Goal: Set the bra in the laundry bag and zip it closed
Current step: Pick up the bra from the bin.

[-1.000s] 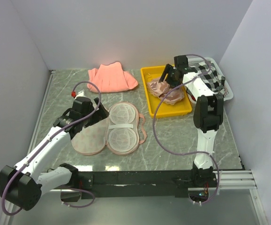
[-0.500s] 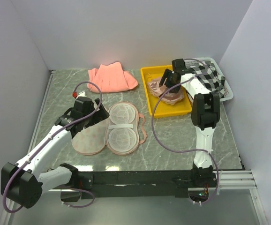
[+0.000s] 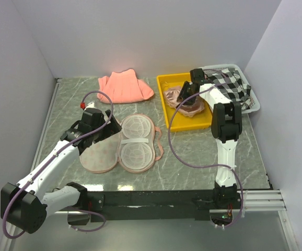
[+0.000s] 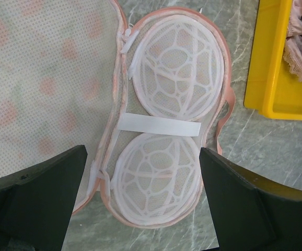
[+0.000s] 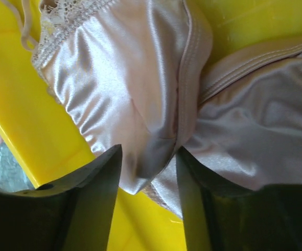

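Observation:
The shiny dusty-pink bra (image 3: 188, 106) lies bunched in the yellow tray (image 3: 167, 107). My right gripper (image 3: 186, 95) is down on it. In the right wrist view a fold of the bra (image 5: 140, 94) fills the gap of the right gripper (image 5: 148, 151), and both fingers press against the satin. The laundry bag (image 3: 122, 144) lies unzipped and spread flat on the table, printed flap on the left, white mesh cups on the right. My left gripper (image 3: 105, 127) hovers over the bag's left edge, wide open with nothing between its fingers; under the left gripper (image 4: 143, 151) lies the bag (image 4: 166, 130).
A salmon-pink folded cloth (image 3: 125, 86) lies at the back. A white basket (image 3: 253, 102) with a black-and-white checked cloth (image 3: 233, 83) stands right of the tray. The yellow tray wall (image 4: 268, 68) shows at the right of the left wrist view.
My right gripper has come down onto the bra in the tray and its jaws have narrowed round a fold of it. The left arm has stayed put.

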{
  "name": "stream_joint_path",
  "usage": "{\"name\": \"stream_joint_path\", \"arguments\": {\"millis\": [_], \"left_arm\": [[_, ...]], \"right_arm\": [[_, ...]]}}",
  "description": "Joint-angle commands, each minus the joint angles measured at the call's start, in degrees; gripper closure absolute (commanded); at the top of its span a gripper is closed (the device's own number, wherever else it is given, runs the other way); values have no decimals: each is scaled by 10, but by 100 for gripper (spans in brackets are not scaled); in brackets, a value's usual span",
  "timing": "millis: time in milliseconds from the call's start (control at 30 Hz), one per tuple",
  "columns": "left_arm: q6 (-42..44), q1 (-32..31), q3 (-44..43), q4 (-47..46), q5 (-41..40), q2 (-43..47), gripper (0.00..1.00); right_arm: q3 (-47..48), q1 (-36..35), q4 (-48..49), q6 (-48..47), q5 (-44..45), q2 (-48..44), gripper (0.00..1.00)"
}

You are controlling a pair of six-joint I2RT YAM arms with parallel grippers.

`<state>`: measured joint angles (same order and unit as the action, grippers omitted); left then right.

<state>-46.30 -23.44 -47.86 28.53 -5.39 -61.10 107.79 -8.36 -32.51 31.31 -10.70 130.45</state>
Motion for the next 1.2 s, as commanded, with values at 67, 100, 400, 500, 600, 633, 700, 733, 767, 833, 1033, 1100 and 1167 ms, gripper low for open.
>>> {"name": "stream_joint_path", "arguments": {"millis": [67,100,400,500,600,633,700,733,767,833,1033,1100,1167], "left_arm": [[-1,-1,2,-3,2,7,3],[-1,-1,2,-3,2,5,3],[-3,-1,5,-11,10,0,3],[2,-1,0,-14,12,-8,3],[8,-1,-7,-10,9,-16,3],[9,-1,-7,-10,7,-17,3],[11,-1,-10,-10,6,-19,3],[10,-1,-10,-11,7,-18,3],[10,-1,-11,-12,8,-19,3],[12,-1,-11,-14,9,-20,3],[11,-1,-11,-15,13,-24,3],[11,-1,-12,-14,10,-22,3],[12,-1,-12,-13,8,-22,3]], "right_arm": [[19,5,15,-11,-6,-10,66],[21,5,14,-13,-8,-10,72],[-8,4,39,-33,-35,-76,77],[-8,3,42,-35,-42,-107,77],[-8,0,42,-46,-40,-141,76],[-7,-3,40,-53,-40,-157,76],[-6,-3,36,-59,-28,-172,75],[-6,-4,33,-63,-27,-188,75],[-6,-5,32,-64,-26,-196,75],[-9,-5,31,-67,-23,-216,75],[-15,-10,25,-72,-30,-257,75],[-20,-10,29,-72,-39,-268,75],[-21,-13,30,-73,-42,-288,75]]}}
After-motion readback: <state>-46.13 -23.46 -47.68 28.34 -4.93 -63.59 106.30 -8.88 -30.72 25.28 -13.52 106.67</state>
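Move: The right hand is down inside the yellow bin, its half-open fingers astride a fold of one cup, with the bra's middle only about 1 cm back and 1 cm to the right, just below. The white basket stands some 21 cm to that hand's right and 4 cm farther out, the pink cloth about 28 cm left and 5 cm out, and the open laundry bag about 29 cm left and 22 cm back. From the left hand the bra lies roughly 24 cm ahead, 32 cm right and 11 cm lower. Staying almost in place over the bin, the right hand first shuts its fingers the rest of the way and pinches the satin cup between the tips. Then, keeping that pinch, it pulls the bra steeply up from the bin floor by about 21 cm, easing only slightly back towards the base, while the wrist tips up some 25 degrees so that the fingers point more forward. ##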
